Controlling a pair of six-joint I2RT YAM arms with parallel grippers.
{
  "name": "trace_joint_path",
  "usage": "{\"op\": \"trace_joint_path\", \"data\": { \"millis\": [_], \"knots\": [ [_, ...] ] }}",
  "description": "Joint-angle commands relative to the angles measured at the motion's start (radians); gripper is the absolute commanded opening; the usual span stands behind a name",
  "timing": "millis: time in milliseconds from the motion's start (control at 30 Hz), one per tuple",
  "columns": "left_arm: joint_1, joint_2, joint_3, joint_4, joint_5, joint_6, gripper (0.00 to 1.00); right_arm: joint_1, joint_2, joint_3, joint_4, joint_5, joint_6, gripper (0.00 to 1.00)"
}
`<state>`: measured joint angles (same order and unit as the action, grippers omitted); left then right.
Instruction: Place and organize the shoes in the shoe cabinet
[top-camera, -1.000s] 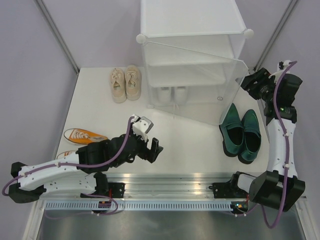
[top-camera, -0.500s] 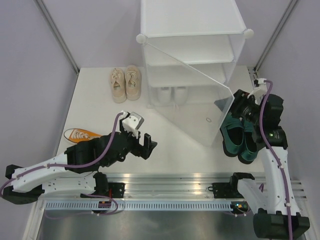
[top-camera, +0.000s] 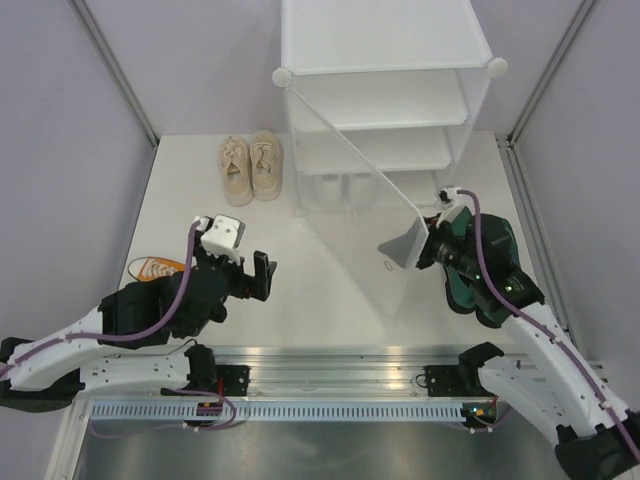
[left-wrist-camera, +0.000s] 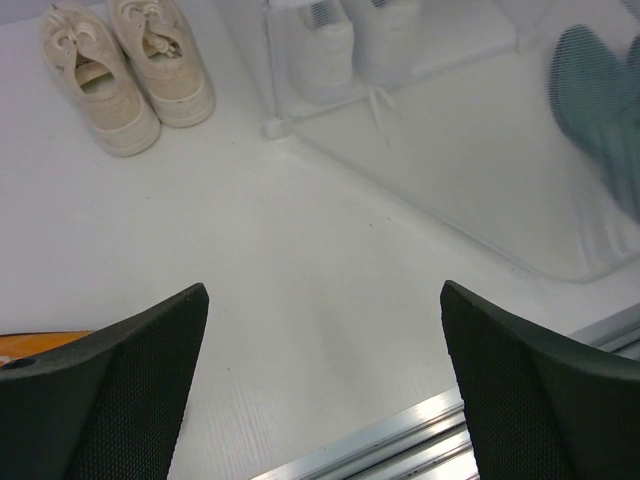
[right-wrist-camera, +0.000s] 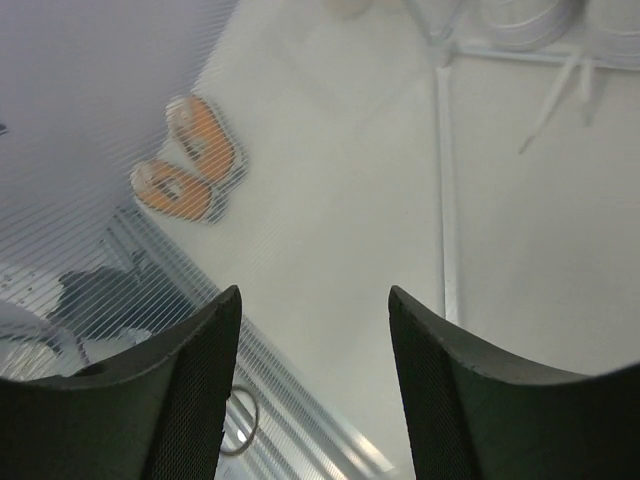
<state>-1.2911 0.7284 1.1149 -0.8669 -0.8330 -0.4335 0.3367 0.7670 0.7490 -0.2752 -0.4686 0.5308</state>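
Observation:
The shoe cabinet (top-camera: 385, 60) stands at the back with white sneakers (top-camera: 345, 185) on its bottom tier. Its translucent side panel (top-camera: 370, 220) is swung out over the floor. My right gripper (top-camera: 432, 252) sits open against the panel's right face, nothing between its fingers; in the right wrist view the gripper (right-wrist-camera: 313, 295) looks through the panel at the orange sneakers (right-wrist-camera: 190, 160). The green heels (top-camera: 495, 270) lie partly under the right arm. My left gripper (top-camera: 258, 275) hangs open over bare floor. An orange sneaker (top-camera: 155, 268) pokes out from under the left arm. Cream sneakers (top-camera: 250, 168) lie at the back left.
A metal rail (top-camera: 340, 365) runs along the near edge, also in the left wrist view as a rail (left-wrist-camera: 400, 440). Grey walls close in on both sides. The swung panel has a small ring (top-camera: 385, 265) near its free edge.
The right arm has come down and leftward, and the cabinet's panel has swung left with it. The left arm has drawn back to the left, its jaws a little wider.

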Motion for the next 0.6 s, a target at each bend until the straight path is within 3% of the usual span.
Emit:
{"op": "trace_joint_path", "data": {
  "millis": [0,67,200,333,400,567],
  "knots": [
    [0.001,0.035,0.019,-0.058,-0.095,-0.027,1.00,0.247,0.124,0.062,0.139,0.238,-0.012,0.65],
    [0.001,0.042,0.010,-0.070,-0.132,-0.042,1.00,0.420,0.242,0.093,0.185,0.321,-0.031,0.65],
    [0.006,0.032,0.013,-0.173,-0.225,-0.143,1.00,0.545,0.417,0.185,0.225,0.401,-0.032,0.66],
    [0.006,-0.018,0.007,-0.271,-0.261,-0.231,1.00,0.504,0.378,0.148,0.199,0.452,-0.057,0.67],
    [0.006,-0.064,-0.016,-0.291,-0.282,-0.276,1.00,0.417,0.302,0.115,0.179,0.433,-0.055,0.68],
    [0.006,-0.158,-0.090,-0.221,-0.272,-0.266,1.00,0.292,0.236,0.164,-0.172,0.724,-0.055,0.68]
  ]
}}
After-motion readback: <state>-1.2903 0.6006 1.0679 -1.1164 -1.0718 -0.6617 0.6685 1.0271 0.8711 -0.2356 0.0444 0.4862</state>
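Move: The half-open cabinet door's free edge is right at the right hand's fingers, about 2 cm to their left, its middle some 8 cm lower; the green shoes stand about 5 cm ahead, 20 cm right and 20 cm below, and the white shoes on the bottom shelf some 27 cm ahead and 16 cm left, about as low. From the left hand, the orange shoes lie about 5 cm ahead, 25 cm left and 28 cm below. Right hand pushes door about 14 cm left, then retreats right; left hand shifts 8 cm towards orange shoes. ##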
